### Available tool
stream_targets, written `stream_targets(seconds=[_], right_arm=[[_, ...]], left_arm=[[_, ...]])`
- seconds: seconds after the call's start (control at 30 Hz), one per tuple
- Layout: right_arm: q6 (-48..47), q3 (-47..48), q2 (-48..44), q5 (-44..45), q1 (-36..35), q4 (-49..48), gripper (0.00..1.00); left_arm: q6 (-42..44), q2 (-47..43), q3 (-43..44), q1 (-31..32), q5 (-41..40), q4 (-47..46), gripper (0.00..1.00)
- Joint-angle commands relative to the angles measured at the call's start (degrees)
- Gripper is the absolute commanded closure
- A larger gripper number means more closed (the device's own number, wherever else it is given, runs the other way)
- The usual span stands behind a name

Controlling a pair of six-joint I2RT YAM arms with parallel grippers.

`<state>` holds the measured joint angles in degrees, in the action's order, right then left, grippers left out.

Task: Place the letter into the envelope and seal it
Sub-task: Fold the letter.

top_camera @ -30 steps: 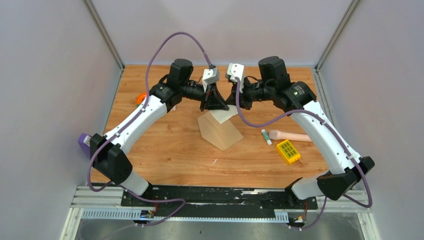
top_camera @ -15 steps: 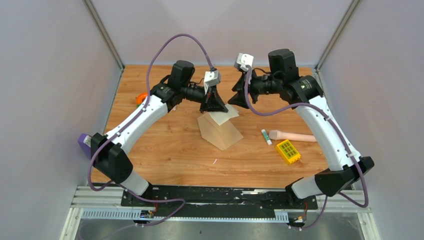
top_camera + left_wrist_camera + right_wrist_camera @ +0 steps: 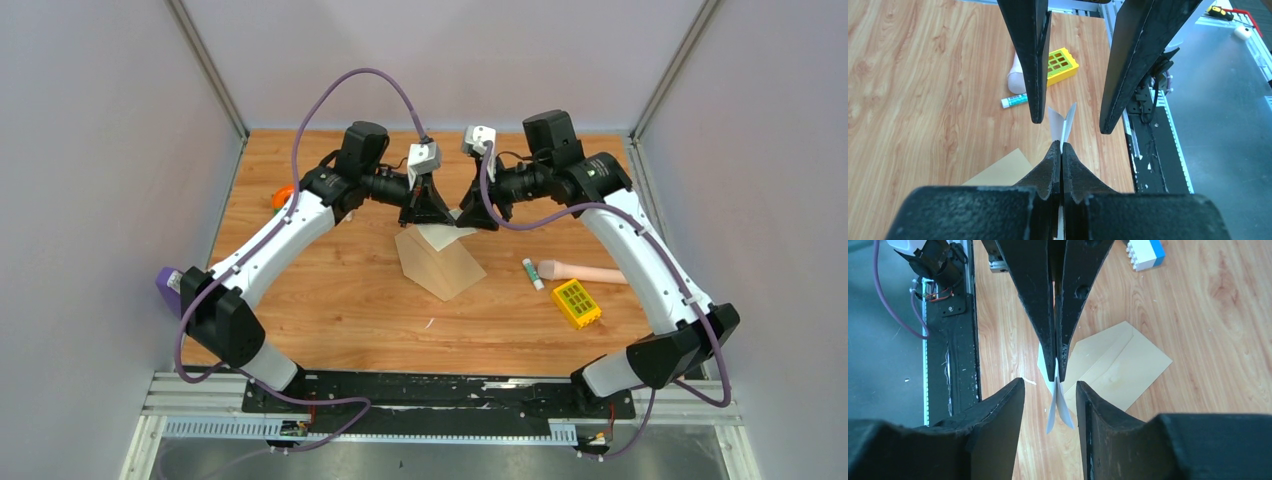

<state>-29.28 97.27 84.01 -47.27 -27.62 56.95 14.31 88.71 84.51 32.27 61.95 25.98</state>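
Note:
The letter (image 3: pixel 1063 126), a pale folded sheet, hangs over the table with my left gripper (image 3: pixel 1062 146) shut on its edge. In the top view, the letter (image 3: pixel 450 237) dips toward the tan envelope (image 3: pixel 440 266), which lies flat on the wood below. My right gripper (image 3: pixel 1050 383) is open. Its two fingers (image 3: pixel 1031 60) straddle the letter's free end (image 3: pixel 1056 410) with a gap on each side. Both grippers meet tip to tip at the table's middle back, left (image 3: pixel 445 214) and right (image 3: pixel 468 220). The envelope (image 3: pixel 1120 365) lies beneath them.
To the right of the envelope lie a small glue stick (image 3: pixel 532 273), a beige roller (image 3: pixel 586 271) and a yellow brick (image 3: pixel 576 304). An orange object (image 3: pixel 281 196) sits at the far left. A blue and white brick (image 3: pixel 1146 252) lies further back.
My right gripper let go of the letter, opened, drew back up and right, then came back around the letter's end. The left gripper closed fully on the letter.

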Motion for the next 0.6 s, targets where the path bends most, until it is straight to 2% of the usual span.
stream_targets(seconds=[0.0, 0.23, 0.33, 0.4, 0.53, 0.57], right_arm=[[-1.6, -1.2, -0.3, -1.1, -0.2, 0.1, 0.57], [-3.0, -1.2, -0.4, -1.5, -0.2, 1.0, 0.81], [-4.0, -0.9, 0.0, -1.7, -0.2, 2.3, 0.87], [-4.1, -0.7, 0.4, -1.9, -0.2, 2.9, 0.99], [-4.1, 0.0, 0.4, -2.4, -0.1, 3.1, 1.0], [-4.0, 0.5, 0.4, -2.2, 0.0, 3.1, 1.0]], left_arm=[[1.5, -2.7, 2.5, 0.3, 0.7, 0.3, 1.0], [2.7, -3.1, 2.7, 0.3, 0.9, 1.5, 1.0], [3.4, -3.2, 3.2, 0.3, 0.9, 2.2, 1.0], [3.5, -3.1, 3.4, 0.3, 1.1, 2.6, 1.0], [3.6, -3.1, 3.5, 0.3, 0.9, 2.7, 1.0], [3.8, -3.1, 3.3, 0.3, 0.7, 2.7, 0.97]])
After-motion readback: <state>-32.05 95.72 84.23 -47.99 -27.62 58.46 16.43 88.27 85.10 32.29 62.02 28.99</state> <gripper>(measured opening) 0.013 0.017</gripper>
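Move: The left hand already pinches the folded letter, whose middle lies about 2 cm back, 1 cm left and 2 cm below. From the open right hand that middle is about 3 cm left, 2 cm back and 2 cm down, with loose flaps between the fingers. The envelope lies 21 cm below the right hand, 4 cm ahead and 3 cm left. The glue stick, also on the table, is 17 cm right and 1 cm back. The right hand sinks about 1 cm and shuts on the letter's loose flaps, while the left keeps its pinch. ##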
